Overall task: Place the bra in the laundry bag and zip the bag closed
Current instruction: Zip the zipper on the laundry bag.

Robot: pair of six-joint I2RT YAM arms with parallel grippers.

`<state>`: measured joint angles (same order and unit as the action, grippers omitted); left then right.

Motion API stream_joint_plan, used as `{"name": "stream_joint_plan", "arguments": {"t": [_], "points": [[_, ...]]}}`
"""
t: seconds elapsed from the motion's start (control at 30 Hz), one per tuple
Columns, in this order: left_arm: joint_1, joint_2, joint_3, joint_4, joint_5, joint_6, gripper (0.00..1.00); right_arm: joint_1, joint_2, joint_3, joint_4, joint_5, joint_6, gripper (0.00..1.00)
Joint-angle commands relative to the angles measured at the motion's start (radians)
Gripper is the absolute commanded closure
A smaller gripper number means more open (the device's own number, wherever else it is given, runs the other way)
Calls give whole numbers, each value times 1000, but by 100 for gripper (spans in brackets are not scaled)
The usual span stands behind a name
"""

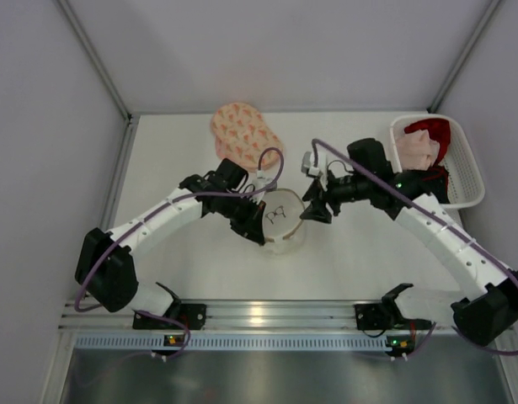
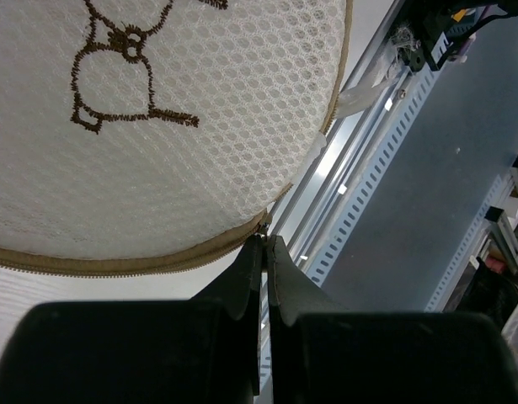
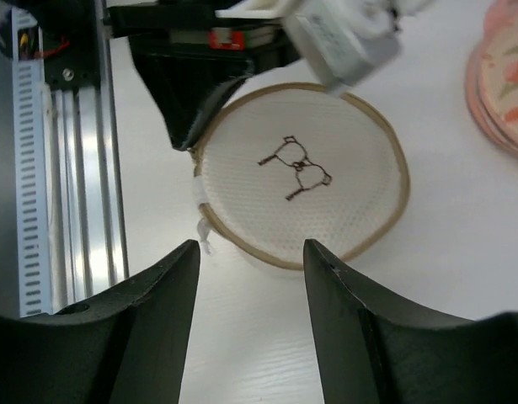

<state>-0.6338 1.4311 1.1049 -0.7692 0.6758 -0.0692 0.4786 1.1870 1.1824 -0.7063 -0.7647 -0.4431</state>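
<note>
The round white mesh laundry bag [image 1: 282, 220] [image 3: 301, 168], with a brown embroidered figure on its lid and a tan zipper band [image 2: 115, 263] round its rim, lies at the table's middle. My left gripper [image 1: 262, 239] [image 2: 265, 241] is shut on the zipper pull [image 2: 265, 225] at the bag's near-left edge. The right wrist view shows the same left gripper [image 3: 184, 145] at that rim. My right gripper [image 1: 312, 214] [image 3: 250, 248] hovers open just right of the bag, nothing between its fingers. The bra is hidden; the lid covers what is in the bag.
A pink flowered padded garment [image 1: 244, 135] [image 3: 507, 84] lies behind the bag. A white basket [image 1: 466, 168] with red and pink clothes stands at the back right. The metal rail [image 1: 259, 316] runs along the near table edge.
</note>
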Motion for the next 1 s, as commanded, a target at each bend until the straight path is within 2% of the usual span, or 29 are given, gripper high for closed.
{"name": "stream_joint_plan", "arguments": {"t": [0.0, 0.1, 0.23, 0.4, 0.67, 0.77, 0.8, 0.87, 0.9, 0.97], "points": [[12, 12, 38, -19, 39, -9, 100, 153, -1, -21, -15, 147, -187, 47], [25, 14, 41, -25, 63, -3, 100, 309, 48, 8, -12, 270, -251, 48], [28, 31, 53, -60, 108, 17, 100, 423, 86, 31, 13, 338, -272, 47], [48, 60, 82, -114, 159, 45, 100, 495, 157, 49, 7, 398, -299, 47], [72, 69, 84, -127, 151, 29, 100, 589, 250, 65, 45, 510, -330, 57], [94, 66, 79, -133, 166, 34, 100, 594, 258, 53, 65, 544, -345, 66], [94, 63, 78, -136, 169, 37, 100, 595, 260, 49, 74, 554, -347, 74], [94, 58, 70, -136, 171, 40, 100, 594, 266, 45, 97, 588, -342, 83], [94, 52, 69, -136, 168, 42, 100, 594, 267, 45, 102, 597, -339, 94], [95, 45, 53, -136, 162, 45, 100, 594, 263, 45, 120, 623, -330, 100]]}}
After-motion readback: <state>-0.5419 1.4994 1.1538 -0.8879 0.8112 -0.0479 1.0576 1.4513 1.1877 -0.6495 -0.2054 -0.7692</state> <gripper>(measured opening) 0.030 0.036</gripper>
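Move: My right hand is open and going for the tan zipper edge just beside my left fingertips: about 9 cm to its left, 4 cm back and 10 cm lower. Those left fingertips are roughly 12 cm left, 5 cm back and 10 cm down from it; the laundry bag's middle is some 6 cm left, 2 cm ahead and 13 cm down. From my left hand, which pinches the corner of the zipper, the target spot is only 2 cm or so to the right, level with it. I swing my right hand down and left about 10 cm each way, drawing back some 6 cm at first and easing forward again at the end, its fingers tipping steeper and turning counter-clockwise. Beside my left fingertips I shut its fingers on the zipper edge. My left hand keeps its pinch on the corner, rolling about 10 degrees and giving a centimetre to the left. ##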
